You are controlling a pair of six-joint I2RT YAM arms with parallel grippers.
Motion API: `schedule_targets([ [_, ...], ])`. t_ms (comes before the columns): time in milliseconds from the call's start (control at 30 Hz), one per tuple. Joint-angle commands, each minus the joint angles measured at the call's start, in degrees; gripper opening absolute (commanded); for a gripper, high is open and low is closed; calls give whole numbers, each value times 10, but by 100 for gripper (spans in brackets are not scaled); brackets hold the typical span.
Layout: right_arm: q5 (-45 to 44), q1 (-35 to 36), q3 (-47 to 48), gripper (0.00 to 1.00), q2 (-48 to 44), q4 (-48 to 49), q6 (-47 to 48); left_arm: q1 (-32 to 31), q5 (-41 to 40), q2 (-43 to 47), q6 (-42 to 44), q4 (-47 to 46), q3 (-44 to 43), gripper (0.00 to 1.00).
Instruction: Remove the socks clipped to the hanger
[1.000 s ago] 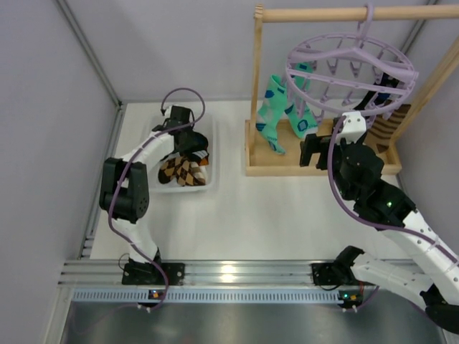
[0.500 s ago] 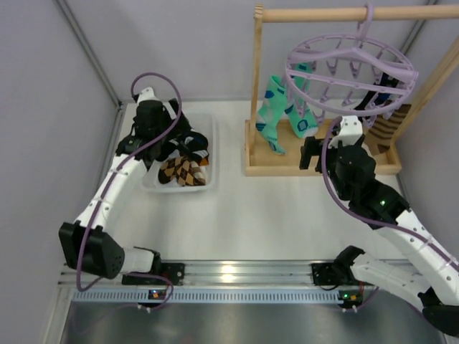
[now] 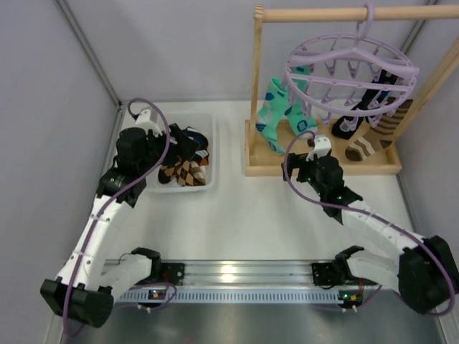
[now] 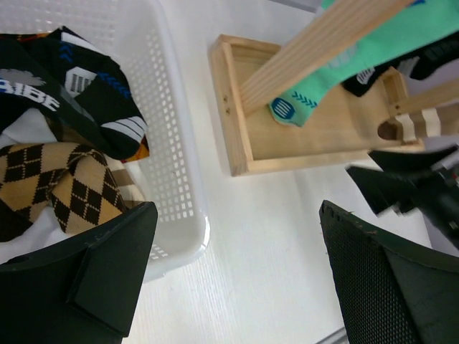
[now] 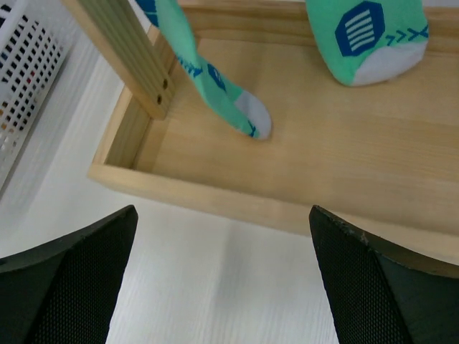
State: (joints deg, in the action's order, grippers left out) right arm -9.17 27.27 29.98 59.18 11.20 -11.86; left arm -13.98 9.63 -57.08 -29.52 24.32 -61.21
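Observation:
The lavender hanger (image 3: 351, 66) hangs by its hook from the wooden rail. Clipped to it are two teal socks (image 3: 275, 120), a black one (image 3: 353, 122) and a brown striped one (image 3: 374, 137). The teal socks' toes (image 5: 222, 97) dangle over the wooden base (image 5: 323, 158). My left gripper (image 3: 172, 147) (image 4: 237, 272) is open and empty beside the white basket (image 4: 179, 143), which holds a black sock with blue-white marks (image 4: 79, 93). Just in front of the base's near edge, low over the table, my right gripper (image 3: 308, 159) (image 5: 226, 287) is open and empty.
Brown-orange argyle socks (image 4: 64, 186) lie in the basket too. The wooden frame's upright post (image 5: 122, 50) rises from the base's left corner, and a slanted brace (image 3: 430, 86) stands at the right. Grey walls close in the table at left and back.
My left gripper opened over the basket, left the black sock there and rose. My right arm came down and left from under the hanger to the base's front edge.

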Motion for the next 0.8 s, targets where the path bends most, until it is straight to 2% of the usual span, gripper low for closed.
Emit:
schedule_targets([
  [0, 133, -62, 25, 99, 94, 224, 9, -2, 85, 40, 31, 16, 14, 98],
  [100, 158, -69, 60, 99, 183, 282, 51, -2, 121, 61, 67, 49, 9, 98],
  [267, 223, -84, 119, 97, 326, 413, 63, -2, 155, 110, 119, 72, 13, 98],
  [467, 233, -86, 205, 93, 435, 446, 89, -3, 149, 130, 117, 73, 32, 98],
  [567, 270, -86, 236, 81, 471, 446, 100, -3, 150, 130, 118, 72, 35, 98],
  [633, 316, -85, 234, 55, 474, 458, 98, -6, 142, 130, 119, 72, 36, 98],
  [667, 316, -86, 226, 55, 473, 476, 92, -7, 142, 131, 120, 72, 36, 98],
  [733, 332, -86, 190, 38, 463, 539, 74, -10, 139, 126, 121, 72, 36, 98],
  [767, 336, -86, 180, 15, 460, 556, 69, -11, 139, 124, 120, 71, 33, 98],
])
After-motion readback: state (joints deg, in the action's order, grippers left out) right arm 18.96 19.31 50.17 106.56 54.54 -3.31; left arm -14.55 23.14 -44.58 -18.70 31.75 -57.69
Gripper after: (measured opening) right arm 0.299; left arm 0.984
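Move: The empty, open right hand is headed for the left teal sock, whose hanging length is some 15 cm ahead, about 8 cm to its left and a few centimetres higher. The second teal sock hangs about 10 cm to the right of that one and roughly 2 cm farther out, while the rack's left post stands about 6 cm to its left. From the left hand the left teal sock lies some 16 cm ahead, 26 cm right and 12 cm below. The right hand reaches about 15 cm forward and 8 cm to its left, nearly level, in over the rack's wooden base to the left teal sock, swinging some 20 degrees counter-clockwise and tipping its fingers up while they close from wide open to about a third and pinch the sock's lower part. Meanwhile the left hand, open and empty, draws back about 8 cm above the white basket and turns some 15 degrees clockwise, away from the sock. ##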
